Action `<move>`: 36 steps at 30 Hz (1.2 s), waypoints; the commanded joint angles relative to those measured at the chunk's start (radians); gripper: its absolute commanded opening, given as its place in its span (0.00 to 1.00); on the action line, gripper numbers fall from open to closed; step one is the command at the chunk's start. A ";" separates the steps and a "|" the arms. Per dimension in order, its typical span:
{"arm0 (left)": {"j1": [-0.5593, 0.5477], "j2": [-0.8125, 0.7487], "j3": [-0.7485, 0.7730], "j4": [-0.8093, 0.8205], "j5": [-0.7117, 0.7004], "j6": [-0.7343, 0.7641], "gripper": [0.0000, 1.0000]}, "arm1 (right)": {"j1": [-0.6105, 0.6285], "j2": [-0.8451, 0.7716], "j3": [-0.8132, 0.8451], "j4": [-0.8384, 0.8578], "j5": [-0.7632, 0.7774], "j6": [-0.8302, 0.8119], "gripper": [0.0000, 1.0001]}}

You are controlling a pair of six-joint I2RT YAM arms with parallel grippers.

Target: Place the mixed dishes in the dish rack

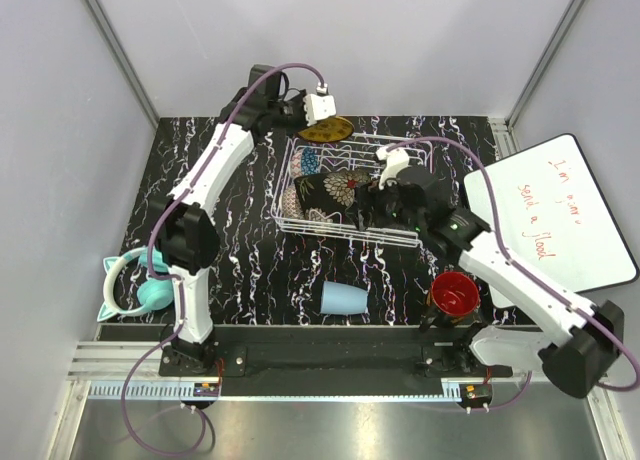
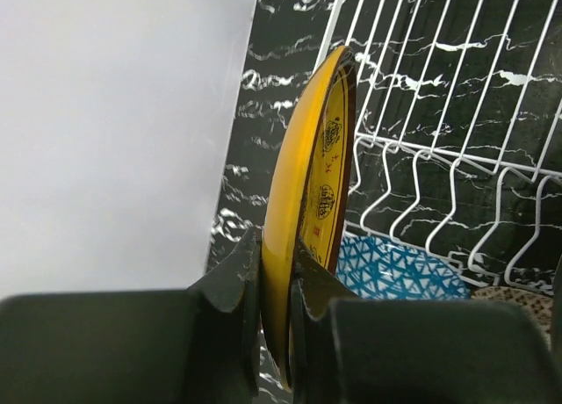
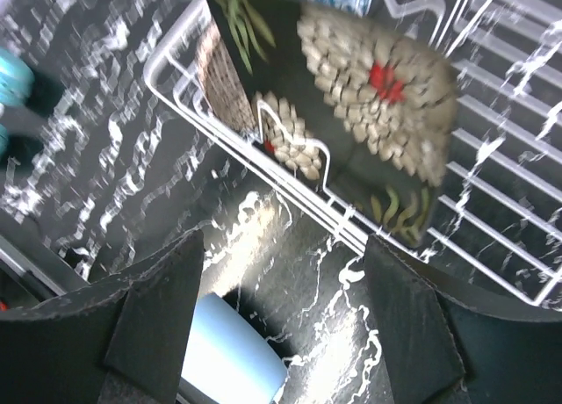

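Observation:
The yellow ornate round plate [image 1: 328,130] hangs on edge over the far rim of the white wire dish rack [image 1: 345,235], with my left gripper [image 1: 318,115] shut on its rim. In the left wrist view the plate [image 2: 303,184] sits clamped between the jaws of that gripper [image 2: 277,281]. Inside the rack stand the black square floral plate [image 1: 335,188], the blue patterned bowl [image 1: 308,162] and the beige patterned bowl [image 1: 305,217]. My right gripper [image 1: 372,212] is open and empty at the rack's front right, beside the floral plate [image 3: 351,97]. The light-blue cup [image 1: 344,299] lies on its side and the red-inside mug [image 1: 454,295] stands, both on the table.
Teal rounded items [image 1: 140,280] lie at the table's left edge. A whiteboard with red writing [image 1: 560,215] rests at the right. White walls close in on the left, the right and the back. The cup [image 3: 233,356] lies below the right gripper's [image 3: 281,307] jaws.

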 commanded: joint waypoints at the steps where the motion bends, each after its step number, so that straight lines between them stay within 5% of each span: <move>1: -0.014 0.009 0.062 0.006 0.079 0.135 0.00 | 0.008 -0.097 0.030 -0.013 0.089 0.010 0.81; 23: -0.109 0.180 0.185 -0.043 0.065 0.019 0.00 | 0.008 -0.221 -0.049 -0.019 0.229 0.083 0.81; 36: -0.108 0.192 0.101 -0.055 0.004 0.048 0.00 | 0.002 -0.256 -0.073 -0.022 0.261 0.098 0.81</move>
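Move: The left hand already holds the yellow plate by its edge; the free slot in the dish rack lies about 11 cm to its right, 4 cm back and some 18 cm below. The blue patterned bowl stands beside that slot, about 2 cm right, 3 cm back and 16 cm below the hand; the flowered tray is about 9 cm right, 11 cm back and 15 cm down. From the open right hand the slot is roughly 17 cm ahead, 4 cm left and 13 cm below. The left hand keeps its pinch on the yellow plate and carries it about 7 cm right, at first level and then sinking some 7 cm as well, past the blue bowl towards the free slot behind the flowered tray, turning slightly clockwise and ending in a slow descent. The right hand, empty and still wide open, rises about 5 cm clear of the tray's near side and backs off some 6 cm to the right, turning about 15 degrees clockwise. ##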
